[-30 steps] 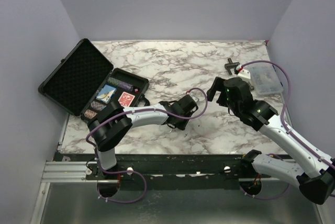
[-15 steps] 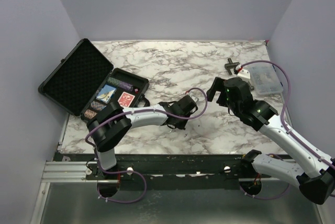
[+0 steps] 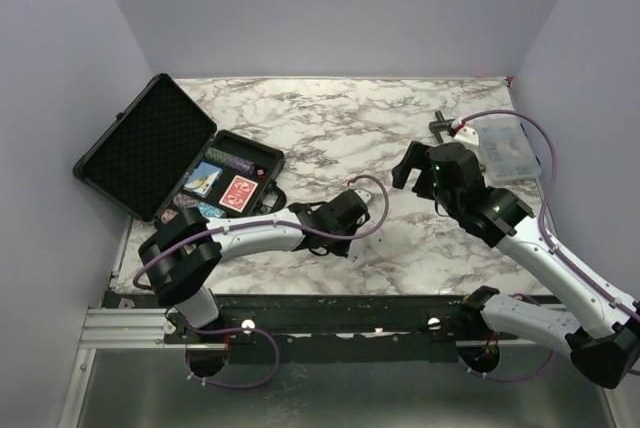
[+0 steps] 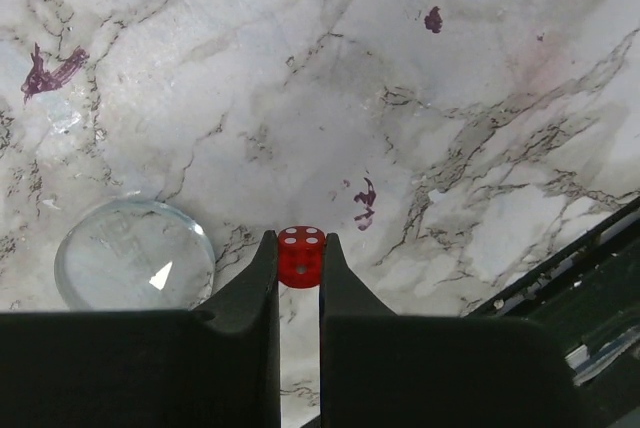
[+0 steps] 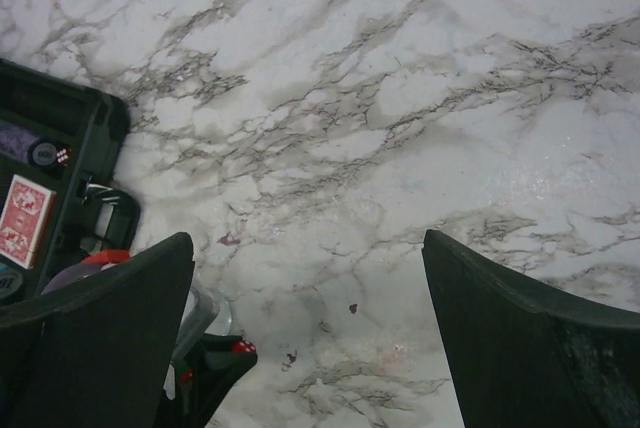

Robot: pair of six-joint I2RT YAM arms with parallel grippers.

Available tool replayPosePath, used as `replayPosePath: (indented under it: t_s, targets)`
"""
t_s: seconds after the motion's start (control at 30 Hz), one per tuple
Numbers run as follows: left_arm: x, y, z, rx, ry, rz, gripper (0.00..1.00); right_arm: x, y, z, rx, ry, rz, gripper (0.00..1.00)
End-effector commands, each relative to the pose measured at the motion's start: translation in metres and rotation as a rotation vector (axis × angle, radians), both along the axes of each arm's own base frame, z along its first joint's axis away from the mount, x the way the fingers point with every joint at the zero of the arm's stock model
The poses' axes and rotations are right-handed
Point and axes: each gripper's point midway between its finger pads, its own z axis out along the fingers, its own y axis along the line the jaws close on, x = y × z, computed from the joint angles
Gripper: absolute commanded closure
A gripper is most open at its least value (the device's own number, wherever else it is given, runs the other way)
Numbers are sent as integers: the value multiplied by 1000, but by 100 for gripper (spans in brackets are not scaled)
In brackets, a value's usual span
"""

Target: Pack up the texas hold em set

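Note:
The black case [image 3: 140,148] lies open at the far left, its bumpy foam lid leaning back. Its tray holds a red card deck [image 3: 238,189], a blue deck [image 3: 205,177] and chip stacks [image 3: 232,162]. My left gripper [image 4: 299,248] is shut on a small red die [image 4: 300,256] just above the marble. In the top view the left gripper [image 3: 343,240] is near the table's front middle. My right gripper [image 5: 308,238] is open and empty, high over the marble right of centre [image 3: 412,168]. The case [image 5: 60,148] and the die [image 5: 243,346] also show in the right wrist view.
A clear round disc [image 4: 135,253] lies on the marble just left of my left fingers. A clear plastic compartment box [image 3: 503,151] and a dark T-shaped clamp [image 3: 440,126] sit at the back right. The table's front edge [image 4: 560,278] is close in front of the die.
My left arm has swung so that its elbow is lower and further left, and its gripper has shifted slightly toward the front edge. The right gripper has edged back.

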Motion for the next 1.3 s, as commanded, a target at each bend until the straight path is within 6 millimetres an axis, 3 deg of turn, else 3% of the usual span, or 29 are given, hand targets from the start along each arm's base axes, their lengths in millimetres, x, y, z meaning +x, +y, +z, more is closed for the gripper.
replayPosePath:
  t_s: [0.0,0.37,0.6,0.9,1.27]
  targets:
    - [-16,3,11,-28,13,-26,100,9,11,26,36,-47,25,0]
    - [-40,2,30,-75,0,-81,100,34,35,60,55,-92,64,0]
    - [-42,16,40,-102,-18,-26,100,35,38,72,73,-112,76,0]
    - [-20,61,53,-105,-56,149,100,22,29,56,78,-87,63,0]
    - [21,143,68,-179,-86,508,100,12,25,40,76,-54,68,0]
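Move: The left hand already holds the red die; the other die's slot in the case lies about 20 cm ahead, 21 cm left and 1 cm below. The red card box is some 15 cm ahead and 26 left, the case handle 12 ahead and 18 left, and the clear disc 2 ahead, 6 left and 3 lower. From the right hand that slot is roughly 9 cm ahead, 35 left and 19 below. Left hand backs while rising, then swings 11 cm left towards the case, die still pinched; open right rises. ##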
